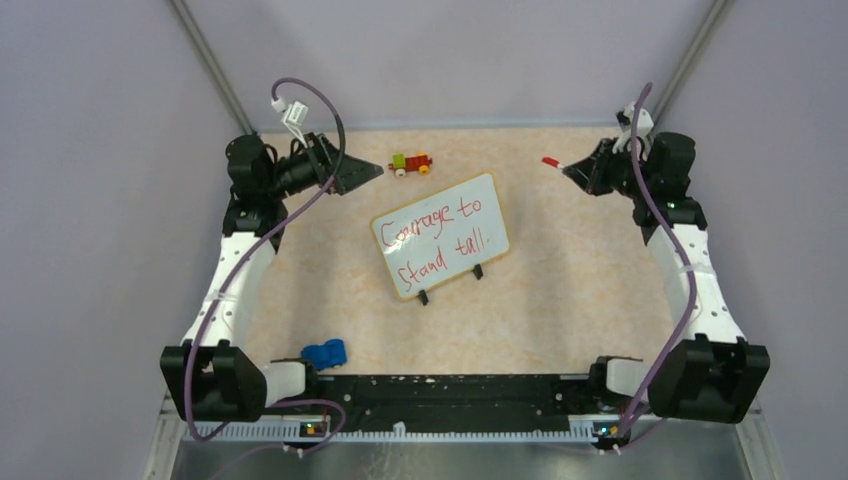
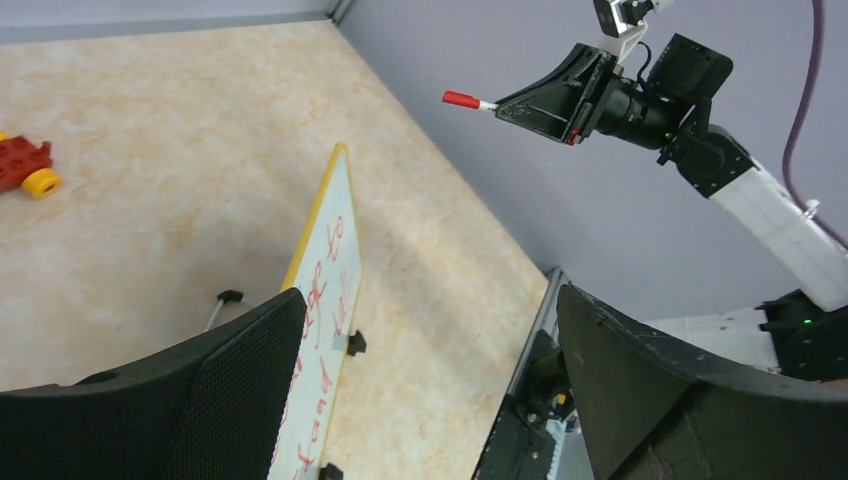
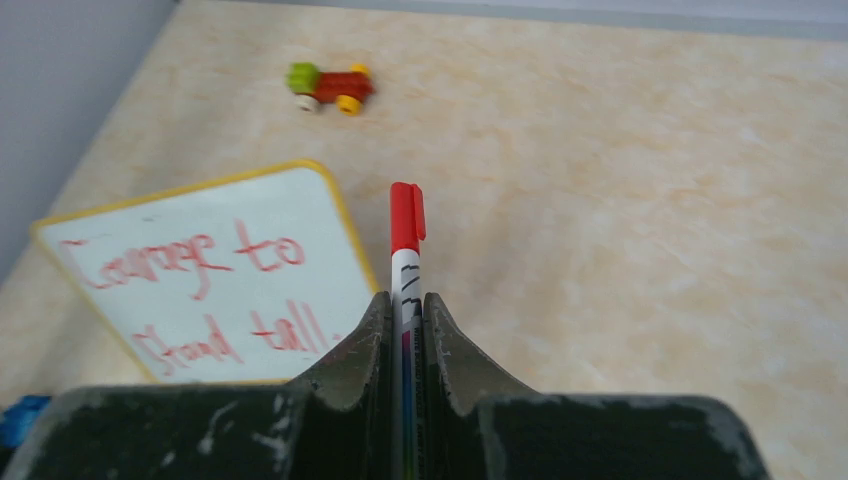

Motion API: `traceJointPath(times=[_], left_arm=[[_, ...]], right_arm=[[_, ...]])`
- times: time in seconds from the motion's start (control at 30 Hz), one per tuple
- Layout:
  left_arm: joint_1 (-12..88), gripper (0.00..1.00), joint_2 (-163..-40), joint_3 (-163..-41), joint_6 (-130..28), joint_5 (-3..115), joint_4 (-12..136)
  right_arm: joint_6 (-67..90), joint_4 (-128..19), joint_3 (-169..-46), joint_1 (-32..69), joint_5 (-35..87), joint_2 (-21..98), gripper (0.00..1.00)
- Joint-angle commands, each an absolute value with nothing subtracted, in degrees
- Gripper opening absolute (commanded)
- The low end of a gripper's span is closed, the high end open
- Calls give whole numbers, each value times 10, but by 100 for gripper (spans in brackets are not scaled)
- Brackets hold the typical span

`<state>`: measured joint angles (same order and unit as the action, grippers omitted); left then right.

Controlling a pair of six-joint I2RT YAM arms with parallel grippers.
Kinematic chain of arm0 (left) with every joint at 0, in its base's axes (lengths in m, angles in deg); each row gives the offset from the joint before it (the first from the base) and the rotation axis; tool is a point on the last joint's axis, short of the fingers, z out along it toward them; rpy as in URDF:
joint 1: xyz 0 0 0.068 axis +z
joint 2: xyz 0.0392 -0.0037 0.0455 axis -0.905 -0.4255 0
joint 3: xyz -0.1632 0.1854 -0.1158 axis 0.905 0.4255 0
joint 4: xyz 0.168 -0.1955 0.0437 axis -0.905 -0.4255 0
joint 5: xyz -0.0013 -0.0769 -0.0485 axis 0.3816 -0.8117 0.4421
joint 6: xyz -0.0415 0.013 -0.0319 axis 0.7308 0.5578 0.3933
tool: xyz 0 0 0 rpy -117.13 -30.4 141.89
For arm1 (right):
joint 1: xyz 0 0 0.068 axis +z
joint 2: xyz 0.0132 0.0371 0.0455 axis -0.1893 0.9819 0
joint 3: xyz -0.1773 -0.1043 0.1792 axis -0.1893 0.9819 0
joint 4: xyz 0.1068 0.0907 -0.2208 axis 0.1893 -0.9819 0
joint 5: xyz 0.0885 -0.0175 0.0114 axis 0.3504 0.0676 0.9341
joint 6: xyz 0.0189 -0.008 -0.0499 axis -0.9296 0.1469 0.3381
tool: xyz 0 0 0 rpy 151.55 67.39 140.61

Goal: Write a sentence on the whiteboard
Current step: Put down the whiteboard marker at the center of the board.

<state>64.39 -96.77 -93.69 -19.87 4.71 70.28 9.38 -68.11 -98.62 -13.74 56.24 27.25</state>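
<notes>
The whiteboard stands tilted on two small black feet at mid-table, and the sentence "Courage to stand tall." runs across it in red, in two lines. My left gripper hovers open and holds nothing, back left of the board; its wrist view has the board edge-on below the wide-spread fingers. My right gripper hangs at the back right, shut on a white marker whose red cap points left. From the right wrist the board and its sentence lie to the lower left.
A small red, green and yellow toy car sits behind the board near the back wall. A blue object lies by the left arm's base. Purple walls close in the table on three sides; a black rail runs along the near edge.
</notes>
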Motion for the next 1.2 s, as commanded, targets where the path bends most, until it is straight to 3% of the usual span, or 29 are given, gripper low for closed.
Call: traceJointPath(times=[0.0, 0.43, 0.9, 1.17], left_arm=[[644, 99, -947, -963, -354, 81, 558], [645, 99, -943, -939, -424, 98, 509], [645, 99, -942, -916, -427, 98, 513], [659, 99, -945, -911, -416, 86, 528]], right_arm=[[197, -710, -932, -188, 476, 266, 0], [330, -655, -819, -243, 333, 361, 0], [393, -647, -787, -273, 340, 434, 0], [435, -707, -781, -273, 339, 442, 7]])
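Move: The right hand already holds the whiteboard marker; the bare table spot it is taken to lies level with it, about 16 cm to its right and some 28 cm below. The whiteboard stands about 23 cm to this hand's left, 1 cm nearer the base and 20 cm lower; the toy train is 22 cm ahead, 31 cm left and 26 cm down. From the left hand that spot is roughly 5 cm ahead, 50 cm right and 35 cm below. Keeping the marker pinched, cap end foremost, the right hand sinks about 24 cm while swinging 16 cm right, away from the whiteboard and down to the bare table, then all but stops low above it. Its fingers tip from nearly level to about 45 degrees down and swing clockwise to point forward. The empty left hand sinks 7 cm with its fingers open, rolling slightly. ##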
